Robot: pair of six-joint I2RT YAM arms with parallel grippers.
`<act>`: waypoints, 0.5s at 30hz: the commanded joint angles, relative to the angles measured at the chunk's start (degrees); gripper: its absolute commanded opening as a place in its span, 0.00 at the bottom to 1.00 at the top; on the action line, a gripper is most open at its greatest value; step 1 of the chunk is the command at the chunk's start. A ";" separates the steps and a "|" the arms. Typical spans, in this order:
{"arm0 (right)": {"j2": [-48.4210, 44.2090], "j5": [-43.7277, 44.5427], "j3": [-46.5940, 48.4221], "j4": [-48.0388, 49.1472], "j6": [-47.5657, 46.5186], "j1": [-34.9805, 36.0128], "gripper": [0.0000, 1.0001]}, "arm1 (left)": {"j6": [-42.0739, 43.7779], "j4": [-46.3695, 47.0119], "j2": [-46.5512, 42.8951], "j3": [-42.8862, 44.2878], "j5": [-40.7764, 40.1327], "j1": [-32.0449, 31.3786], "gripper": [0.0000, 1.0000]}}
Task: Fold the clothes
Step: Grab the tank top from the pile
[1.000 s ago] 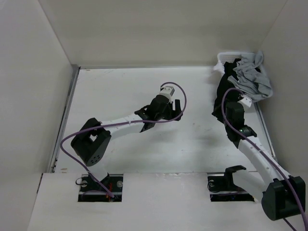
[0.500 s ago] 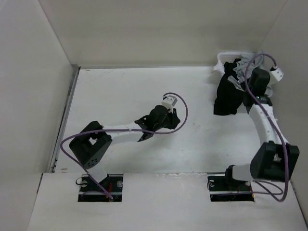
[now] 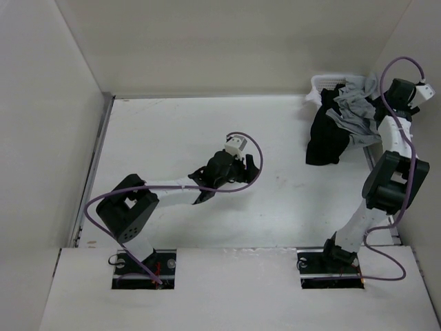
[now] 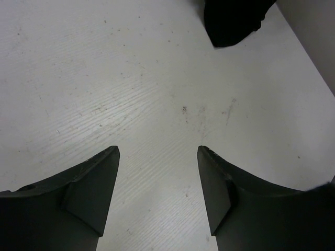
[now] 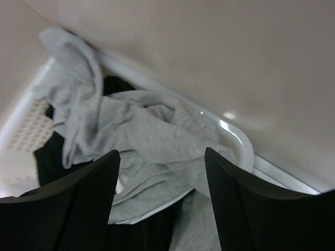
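Note:
The clothes, a light grey tank top (image 3: 358, 112), lie crumpled over the rim of a white basket (image 3: 325, 83) in the far right corner. In the right wrist view the grey fabric (image 5: 146, 130) drapes across the basket rim (image 5: 238, 138). My right gripper (image 5: 161, 152) hangs open just above the fabric with nothing between its fingers. From above, the right gripper (image 3: 387, 96) sits by the right wall beside the pile. My left gripper (image 3: 252, 165) is open over bare table at mid-table, and its wrist view shows the left gripper (image 4: 157, 149) holding nothing.
A black garment (image 3: 326, 141) spills from the basket onto the table, and its tip (image 4: 230, 21) shows in the left wrist view. More black cloth (image 5: 52, 157) lies under the grey top. White walls (image 3: 413, 41) close in the table's far, left and right sides.
My right arm has swung from the middle of the table's right side up to the far right corner above the basket. The left gripper has shifted slightly nearer.

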 commanded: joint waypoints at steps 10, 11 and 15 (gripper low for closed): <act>7.18 -10.73 1.95 2.71 0.47 -1.41 0.42 | 0.17 5.12 -1.25 -0.40 1.10 0.46 0.61; 7.01 -10.91 1.60 3.76 0.65 -1.41 0.34 | 0.17 5.21 -1.16 -0.40 1.18 0.46 0.60; 6.31 -9.42 0.71 5.97 0.74 -1.41 0.11 | 0.17 5.21 -1.07 -0.40 1.27 0.28 0.60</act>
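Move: The grey tank top lies in the basket just beneath my open right hand, its middle roughly 3 cm ahead, 4 cm to the left and 9 cm down. The basket's middle is about 13 cm to my right hand's left, 4 cm ahead and 14 cm lower; the black garment lies some 28 cm left, 5 cm back and 17 cm lower. From my left hand the tank top is about 48 cm right, 22 cm ahead, near level. I drop my right hand about 7 cm onto the grey cloth near the basket's near right corner, easing some 2 cm forward as I go, the wrist turning about 10 degrees. Near the bottom I shut my wide-open fingers almost completely and pinch a raised fold of the tank top between the tips. ##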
